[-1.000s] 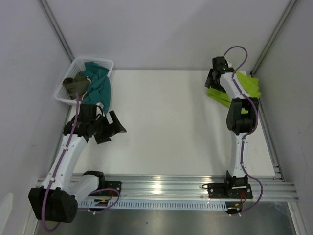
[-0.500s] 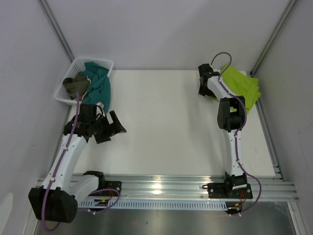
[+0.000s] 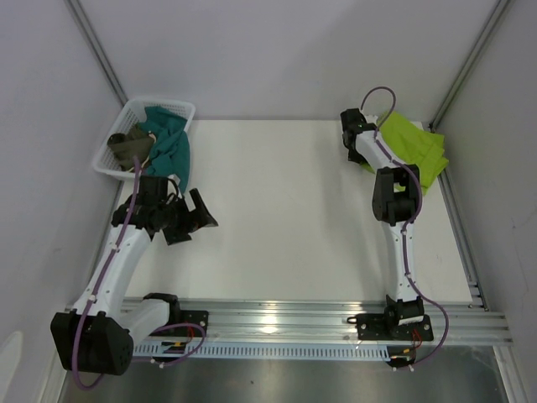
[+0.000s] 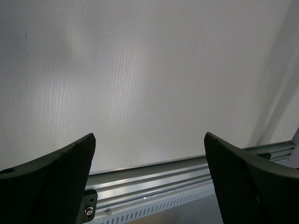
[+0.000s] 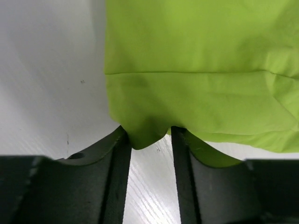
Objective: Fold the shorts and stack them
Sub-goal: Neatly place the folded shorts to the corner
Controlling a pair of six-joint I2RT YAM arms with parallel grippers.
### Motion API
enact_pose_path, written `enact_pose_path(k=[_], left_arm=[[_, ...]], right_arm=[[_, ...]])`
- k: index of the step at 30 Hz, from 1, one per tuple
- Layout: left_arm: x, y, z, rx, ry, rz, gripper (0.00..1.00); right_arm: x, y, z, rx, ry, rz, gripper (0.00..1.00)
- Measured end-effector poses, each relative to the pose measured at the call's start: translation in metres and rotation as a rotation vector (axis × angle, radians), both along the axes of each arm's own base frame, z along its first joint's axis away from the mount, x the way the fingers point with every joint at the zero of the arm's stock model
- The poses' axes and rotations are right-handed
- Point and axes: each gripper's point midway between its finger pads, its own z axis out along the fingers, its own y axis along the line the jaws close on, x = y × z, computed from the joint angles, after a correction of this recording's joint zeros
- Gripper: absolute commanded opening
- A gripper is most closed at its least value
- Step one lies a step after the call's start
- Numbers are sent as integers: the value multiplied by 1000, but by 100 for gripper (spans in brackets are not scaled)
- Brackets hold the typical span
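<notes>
The lime-green shorts point(image 3: 411, 147) lie spread at the far right corner of the table. In the right wrist view the shorts point(image 5: 196, 70) fill the top, and one corner of their near edge droops between the fingers. My right gripper point(image 3: 361, 154) is low at the shorts' left edge. The right gripper point(image 5: 148, 135) has its jaws about half closed around that corner, with a gap still showing between them. My left gripper point(image 3: 197, 220) hovers wide open over bare table at the left. The left gripper point(image 4: 149, 140) has nothing between its fingers.
A white basket point(image 3: 134, 105) stands at the far left corner with a teal garment point(image 3: 172, 147) hanging over its rim and an olive-brown garment point(image 3: 127, 147) inside. A metal rail point(image 3: 277, 323) runs along the near table edge. Walls close in on both sides.
My right gripper moved down at the left edge of the shorts and its jaws narrowed around a corner. The shorts now lie flatter. The left arm barely moved.
</notes>
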Motion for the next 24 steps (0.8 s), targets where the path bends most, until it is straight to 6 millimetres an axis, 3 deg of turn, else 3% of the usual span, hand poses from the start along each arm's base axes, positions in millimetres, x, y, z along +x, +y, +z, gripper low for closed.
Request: enact_pose_path(k=[7, 11, 15, 22, 24], left_arm=[[1, 0, -1, -1, 3, -1, 99], [2, 0, -2, -1, 8, -1, 99], [4, -1, -1, -2, 1, -1, 99], [8, -3, 2, -15, -17, -8, 99], [8, -4, 2, -20, -20, -11, 99]], right_arm=[[10, 1, -2, -33, -1, 67, 0], [17, 5, -5, -44, -17, 119, 0], [9, 11, -10, -67, -18, 196, 0], [-53, 41, -12, -82, 12, 416, 0], [-73, 51, -12, -90, 11, 477, 5]])
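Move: The near-left corner of the folded shorts is already between the right hand's half-closed fingers, with the cloth's middle about 14 cm to the right, 3 cm ahead and 2 cm lower. The table's far right corner lies some 14 cm ahead of the hand and 18 cm to its right, beyond the cloth. From the idle left hand, the shorts' middle is roughly 37 cm ahead, 64 cm to the right and 13 cm below. The right hand eases a little under 2 cm forward while its fingers finish closing and pinch the shorts' near-left corner, then sinks about 1 cm. Keeping that grip low over the table, it speeds up and drags the corner some 9 cm back towards the base and about 5 cm left, away from the table's far right corner, the wrist turning nearly 30 degrees counter-clockwise all the while. ##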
